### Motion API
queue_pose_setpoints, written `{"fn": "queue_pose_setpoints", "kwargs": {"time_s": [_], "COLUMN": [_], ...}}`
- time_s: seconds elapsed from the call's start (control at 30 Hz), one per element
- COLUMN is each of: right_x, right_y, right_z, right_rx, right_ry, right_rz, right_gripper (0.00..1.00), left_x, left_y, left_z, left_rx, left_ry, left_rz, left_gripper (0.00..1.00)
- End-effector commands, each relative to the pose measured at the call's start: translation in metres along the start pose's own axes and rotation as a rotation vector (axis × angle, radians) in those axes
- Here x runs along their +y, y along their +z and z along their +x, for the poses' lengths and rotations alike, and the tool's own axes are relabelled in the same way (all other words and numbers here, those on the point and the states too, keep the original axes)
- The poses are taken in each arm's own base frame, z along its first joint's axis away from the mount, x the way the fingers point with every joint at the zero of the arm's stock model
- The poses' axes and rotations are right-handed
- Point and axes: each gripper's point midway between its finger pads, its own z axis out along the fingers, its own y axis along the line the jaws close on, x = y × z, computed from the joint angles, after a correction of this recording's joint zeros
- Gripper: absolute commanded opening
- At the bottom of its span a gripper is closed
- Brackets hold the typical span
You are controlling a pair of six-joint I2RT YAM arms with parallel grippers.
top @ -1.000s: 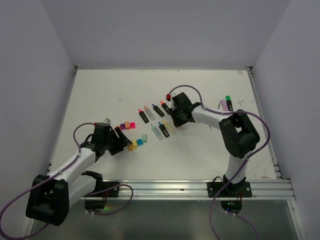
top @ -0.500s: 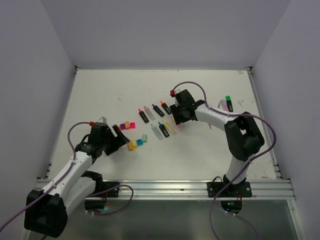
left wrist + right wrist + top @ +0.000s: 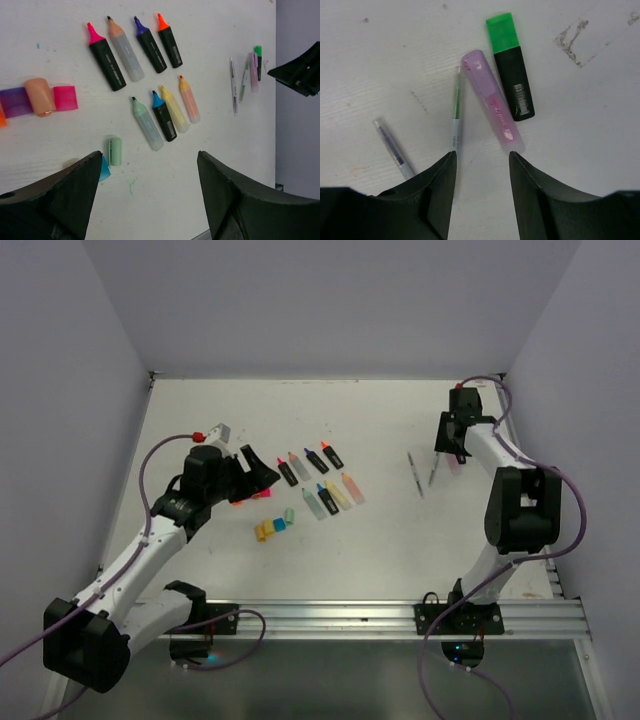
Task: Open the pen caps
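Note:
Loose pen caps lie left of centre: purple (image 3: 15, 102), peach (image 3: 40, 96), pink (image 3: 66, 97), pale green (image 3: 115, 151) and blue (image 3: 104, 169), with a yellow one (image 3: 264, 530) in the top view. Two rows of uncapped highlighters (image 3: 150, 45) lie beyond them. My left gripper (image 3: 149, 160) hangs open and empty above the caps, over the pink ones (image 3: 262, 494) in the top view. At the far right a green cap (image 3: 502, 31) sits on a black highlighter, beside a capped pastel purple highlighter (image 3: 492, 107). My right gripper (image 3: 481, 155) is open just above that one's base.
Two thin grey pens (image 3: 456, 115) (image 3: 394, 147) lie just left of the capped highlighters, also seen in the top view (image 3: 414, 473). The right wall and table edge run close behind the right arm (image 3: 470, 435). White walls enclose the table on three sides.
The right arm swung from the central highlighter rows to the far right over the capped pair. The left gripper rose and moved back from the yellow caps toward the pink ones. Both opened wider.

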Motion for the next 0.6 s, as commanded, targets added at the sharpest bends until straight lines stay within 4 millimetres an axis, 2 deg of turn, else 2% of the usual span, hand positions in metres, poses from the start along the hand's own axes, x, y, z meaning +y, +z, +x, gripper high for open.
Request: {"fn": "queue_pose_setpoints", "kwargs": {"time_s": [0.0,0.03,0.17,0.27,0.3,0.57], "right_x": [-0.011,-0.010,-0.009,-0.008,-0.020,-0.021], "right_y": [0.008,0.012,0.020,0.029,0.033,0.050], "right_z": [-0.006,-0.005,-0.004,0.001,-0.001,0.004], "right_rx": [0.008,0.016,0.027,0.044,0.046,0.072], "right_ry": [0.006,0.004,-0.005,-0.011,0.015,0.004], "right_rz": [0.031,0.028,0.029,0.030,0.047,0.047], "right_gripper": [0.49,0.49,0.48,0.48,0.48,0.47], "left_x": [-0.038,-0.039,-0.041,-0.042,-0.042,-0.043], "left_y": [0.008,0.014,0.025,0.030,0.031,0.040], "left_z": [-0.002,0.005,0.011,0.011,0.011,0.009], "left_rx": [0.018,0.053,0.087,0.089,0.092,0.106], "left_ry": [0.078,0.086,0.110,0.117,0.118,0.137], "left_rz": [0.118,0.118,0.122,0.131,0.132,0.130], "left_gripper": [0.79,0.79,0.78,0.78,0.78,0.78]}}
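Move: From the right gripper the capped lilac pen lies about 6 cm ahead, 3 cm to the right and 7 cm below. The green-capped highlighter is about 2 cm farther out and 3 cm farther right than that pen; the slim green pen lies some 2 cm ahead and 2 cm left of the right gripper. From the left gripper the lilac pen is about 52 cm right, 21 cm ahead and 15 cm below; the uncapped mint pen is some 12 cm right, 3 cm ahead. Sink the right gripper about 5 cm towards the lilac pen, easing some 3 cm to the right and tipping the fingers slightly farther down; keep them half open, touching nothing yet. Bring the empty left gripper about 4 cm right and 2.5 cm down towards the mint pen, turning about 10 degrees clockwise, fingers still wide open. ##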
